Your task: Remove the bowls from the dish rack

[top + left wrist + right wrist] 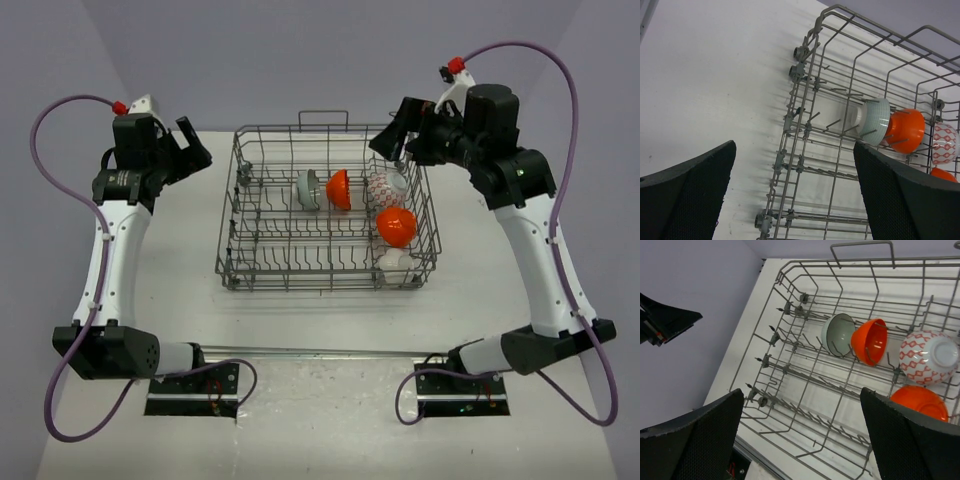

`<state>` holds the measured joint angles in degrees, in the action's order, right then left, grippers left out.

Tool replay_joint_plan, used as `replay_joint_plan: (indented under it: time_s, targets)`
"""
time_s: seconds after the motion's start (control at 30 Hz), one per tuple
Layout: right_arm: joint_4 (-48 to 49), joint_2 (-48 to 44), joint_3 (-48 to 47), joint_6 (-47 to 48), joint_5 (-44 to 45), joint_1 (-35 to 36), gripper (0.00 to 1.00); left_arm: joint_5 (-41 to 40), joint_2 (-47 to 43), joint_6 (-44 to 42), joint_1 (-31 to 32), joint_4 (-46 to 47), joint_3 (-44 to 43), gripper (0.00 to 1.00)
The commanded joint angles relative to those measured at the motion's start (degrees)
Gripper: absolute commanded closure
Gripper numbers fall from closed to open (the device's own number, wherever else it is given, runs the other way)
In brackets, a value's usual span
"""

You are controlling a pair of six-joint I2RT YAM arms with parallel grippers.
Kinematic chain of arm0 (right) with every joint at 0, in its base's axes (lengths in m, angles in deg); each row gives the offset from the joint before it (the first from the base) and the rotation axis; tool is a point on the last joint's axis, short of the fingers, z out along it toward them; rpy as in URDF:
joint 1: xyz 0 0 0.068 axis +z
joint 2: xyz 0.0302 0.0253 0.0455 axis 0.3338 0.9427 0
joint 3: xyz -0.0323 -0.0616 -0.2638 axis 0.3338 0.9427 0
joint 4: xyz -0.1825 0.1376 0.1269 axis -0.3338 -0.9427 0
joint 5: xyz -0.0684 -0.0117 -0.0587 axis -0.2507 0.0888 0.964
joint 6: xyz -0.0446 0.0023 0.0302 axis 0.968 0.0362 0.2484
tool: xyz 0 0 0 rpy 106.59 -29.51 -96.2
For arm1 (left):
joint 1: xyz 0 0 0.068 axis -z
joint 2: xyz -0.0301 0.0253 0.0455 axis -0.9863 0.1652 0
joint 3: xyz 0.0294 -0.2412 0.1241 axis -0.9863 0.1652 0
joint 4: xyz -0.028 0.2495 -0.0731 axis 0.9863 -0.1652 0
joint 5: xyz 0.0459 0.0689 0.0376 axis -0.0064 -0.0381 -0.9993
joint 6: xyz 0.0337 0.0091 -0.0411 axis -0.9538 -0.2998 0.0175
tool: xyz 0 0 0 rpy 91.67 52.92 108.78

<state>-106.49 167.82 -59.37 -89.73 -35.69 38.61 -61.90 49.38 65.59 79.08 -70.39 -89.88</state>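
The grey wire dish rack [229, 262] stands mid-table. On their edges in its back row are a blue-teal bowl [307, 188], an orange bowl [338, 189] and a white bowl with red pattern [387, 184]. A second orange bowl [396, 226] and a plain white bowl [396, 262] sit at its right front. My left gripper [190, 145] is open and empty, raised just outside the rack's far left corner. My right gripper [395, 130] is open and empty above the rack's far right corner. The right wrist view shows the teal bowl [837, 335], orange bowl [870, 341], patterned bowl [927, 357] and second orange bowl [920, 401].
The rack's loop handle [322, 115] sticks up at its far side. Upright tines fill the rack's left half [790, 120]. A metal rail [320, 351] runs along the table's near edge between the arm bases. The left arm's gripper [665, 320] shows in the right wrist view.
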Motion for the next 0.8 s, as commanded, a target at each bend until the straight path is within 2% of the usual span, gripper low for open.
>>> replay_joint_plan:
  time_s: [0.0, 0.1, 0.13, 0.2, 0.23, 0.37, 0.47, 0.63, 0.77]
  targets:
    - [3.23, 4.39, -2.31, -2.05, -5.00, 0.48, 0.01, -0.42, -2.00, 0.00, 0.35, 1.74, 0.56, 0.00]
    - [7.44, 8.70, -4.07, -5.29, -11.94, 1.10, 0.01, -0.42, -2.08, 0.09, 0.35, 1.83, 1.35, 0.00]
    - [7.97, 13.33, -7.21, -6.35, -14.04, 1.54, 0.02, -0.34, -2.08, 0.17, 0.36, 1.92, 1.70, 0.00]
    - [6.23, 19.50, -12.75, -8.64, -14.76, 3.20, 0.10, -0.25, -2.08, 0.17, 0.44, 2.01, 1.96, 0.00]
    - [5.44, 25.62, -18.95, -8.91, -15.46, 3.91, 0.11, -0.42, -2.08, 0.09, 0.36, 2.01, 2.05, 0.00]
    - [6.30, 36.21, -27.44, -10.04, -16.17, 7.25, 0.17, -0.69, -2.08, 0.00, 0.44, 2.18, 2.49, 0.00]
    - [9.47, 40.61, -26.58, -11.37, -16.79, 7.43, 0.26, -0.77, -2.17, -0.18, 0.36, 2.36, 2.67, 0.00]
    - [12.37, 43.34, -20.87, -10.58, -16.17, 7.96, 0.32, -0.86, -2.08, -0.44, 0.36, 2.53, 3.19, 0.00]
    - [12.29, 44.75, -19.11, -9.00, -14.77, 8.48, 0.33, -0.77, -1.91, -0.18, 0.36, 3.06, 4.51, 0.00]
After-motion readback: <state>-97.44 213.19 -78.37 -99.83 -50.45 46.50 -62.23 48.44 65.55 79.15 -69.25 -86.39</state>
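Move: From the right gripper, the green bowl stands about 16 cm ahead, 16 cm to the left and some 32 cm below. Its neighbour, the orange bowl, is level with it and 8 cm to its right. The patterned bowl stands in the same row, about 4 cm right of the gripper and 16 cm ahead; the front orange bowl is 5 cm ahead and 6 cm right. From the left gripper, the green bowl lies 11 cm ahead and 27 cm right, about 20 cm below. Swing the right gripper leftward and forward towards the green bowl, about 17 cm left and 12 cm out, then plunge almost straight down, some 19 cm lower in all. Tip the fingers down by about 25 degrees while turning them counter-clockwise, and narrow them from wide open to about two-thirds. Stop short of the bowl. ##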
